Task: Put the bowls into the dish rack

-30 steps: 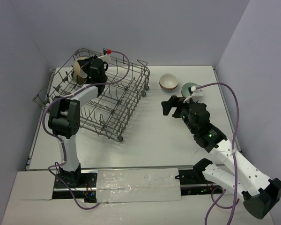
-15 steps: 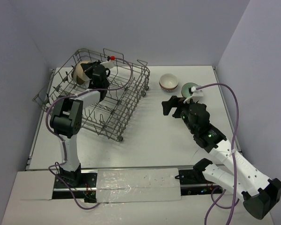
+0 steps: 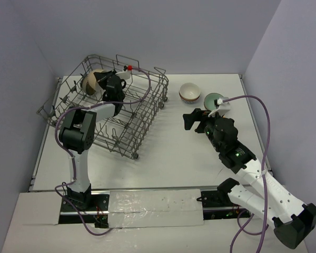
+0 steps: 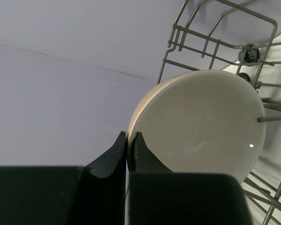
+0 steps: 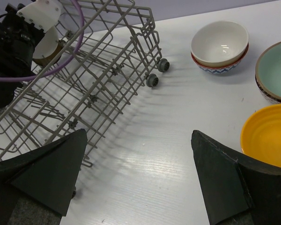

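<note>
My left gripper [image 4: 129,136] is shut on the rim of a cream-beige bowl [image 4: 201,122], which stands on edge inside the far-left end of the grey wire dish rack [image 3: 142,113]. The top view shows that bowl [image 3: 89,81] among the rack's tines. My right gripper [image 5: 138,133] hangs open over bare table to the right of the rack, holding nothing. Near it sit a cream bowl [image 5: 220,42] nested in a blue-patterned one, a pale green bowl [image 5: 276,70] and an orange-yellow bowl [image 5: 267,136].
The rack's small wheels [image 5: 152,79] face the loose bowls. Purple cables loop over both arms. Grey walls close in the table at the back and on both sides.
My left wrist has turned and dropped a little, with the bowl still in its grip inside the rack. The right arm has barely shifted.
</note>
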You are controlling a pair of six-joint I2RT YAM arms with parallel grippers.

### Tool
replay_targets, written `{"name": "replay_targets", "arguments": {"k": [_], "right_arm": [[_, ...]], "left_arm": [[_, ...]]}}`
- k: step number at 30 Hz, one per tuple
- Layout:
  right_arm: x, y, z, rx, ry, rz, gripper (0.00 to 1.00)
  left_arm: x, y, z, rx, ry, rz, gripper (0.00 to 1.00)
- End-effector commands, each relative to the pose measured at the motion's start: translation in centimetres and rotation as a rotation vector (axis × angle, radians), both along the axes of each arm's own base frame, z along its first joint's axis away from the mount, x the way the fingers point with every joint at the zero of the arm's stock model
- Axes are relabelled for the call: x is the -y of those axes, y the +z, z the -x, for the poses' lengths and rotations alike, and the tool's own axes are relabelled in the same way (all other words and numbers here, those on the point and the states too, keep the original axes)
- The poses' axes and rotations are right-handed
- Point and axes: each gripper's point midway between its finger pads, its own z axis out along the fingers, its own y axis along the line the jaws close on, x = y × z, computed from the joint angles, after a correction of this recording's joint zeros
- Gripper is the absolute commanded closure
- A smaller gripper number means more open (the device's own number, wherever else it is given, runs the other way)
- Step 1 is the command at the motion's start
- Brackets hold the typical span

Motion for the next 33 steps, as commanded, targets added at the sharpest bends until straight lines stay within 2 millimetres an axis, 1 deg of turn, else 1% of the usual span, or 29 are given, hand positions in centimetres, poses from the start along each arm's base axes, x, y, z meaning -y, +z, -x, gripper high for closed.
{"name": "replay_targets", "arguments": {"k": [1, 5, 8, 15, 23, 25, 28, 33], "right_arm": [[0.4, 1.2, -0.2, 0.051, -0.015, -0.016, 0.00], [0.3, 1.1, -0.2, 0.049, -0.013, -0.016, 0.00], [0.4, 1.2, -0.2, 0.052, -0.017, -0.017, 0.00], [0.4, 1.0, -0.3, 0.046, -0.018, -0.015, 0.00], [0.4, 1.0, -0.3, 0.046, -0.018, -0.017, 0.00], [0.4, 1.0, -0.2, 0.047, -0.018, -0.017, 0.00], [0.4, 1.1, -0.2, 0.050, -0.018, -0.019, 0.00], [0.5, 1.1, -0.2, 0.049, -0.024, -0.023, 0.00]], "left_arm": [[-0.1, 0.9, 0.3, 0.047, 0.017, 0.010, 1.00], [0.0, 0.2, 0.3, 0.033, 0.026, 0.007, 0.99], [0.0, 0.0, 0.2, 0.027, 0.030, 0.012, 0.96], [-0.2, -0.5, 0.3, 0.014, 0.038, 0.027, 0.78], [0.0, -0.8, 0.6, 0.009, 0.041, 0.036, 0.68], [-0.1, -0.9, 0.6, 0.007, 0.044, 0.040, 0.62], [0.0, -0.8, 0.7, 0.009, 0.047, 0.049, 0.57], [0.3, -1.3, 0.7, -0.016, 0.040, 0.082, 0.47]]}}
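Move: The left hand holds the rim of the cream bowl, whose middle lies about 3 cm ahead, 1 cm left and 5 cm below. The brown bowl already in the dish rack sits some 5 cm left, 3 cm back and 6 cm below; the rack's far rail is about 9 cm ahead, straight out. From the idle right hand the cream bowl is roughly 31 cm ahead, 40 cm left and 9 cm lower. The left fingers open about halfway, letting go of the cream bowl's rim as the hand sinks about 2 cm. ##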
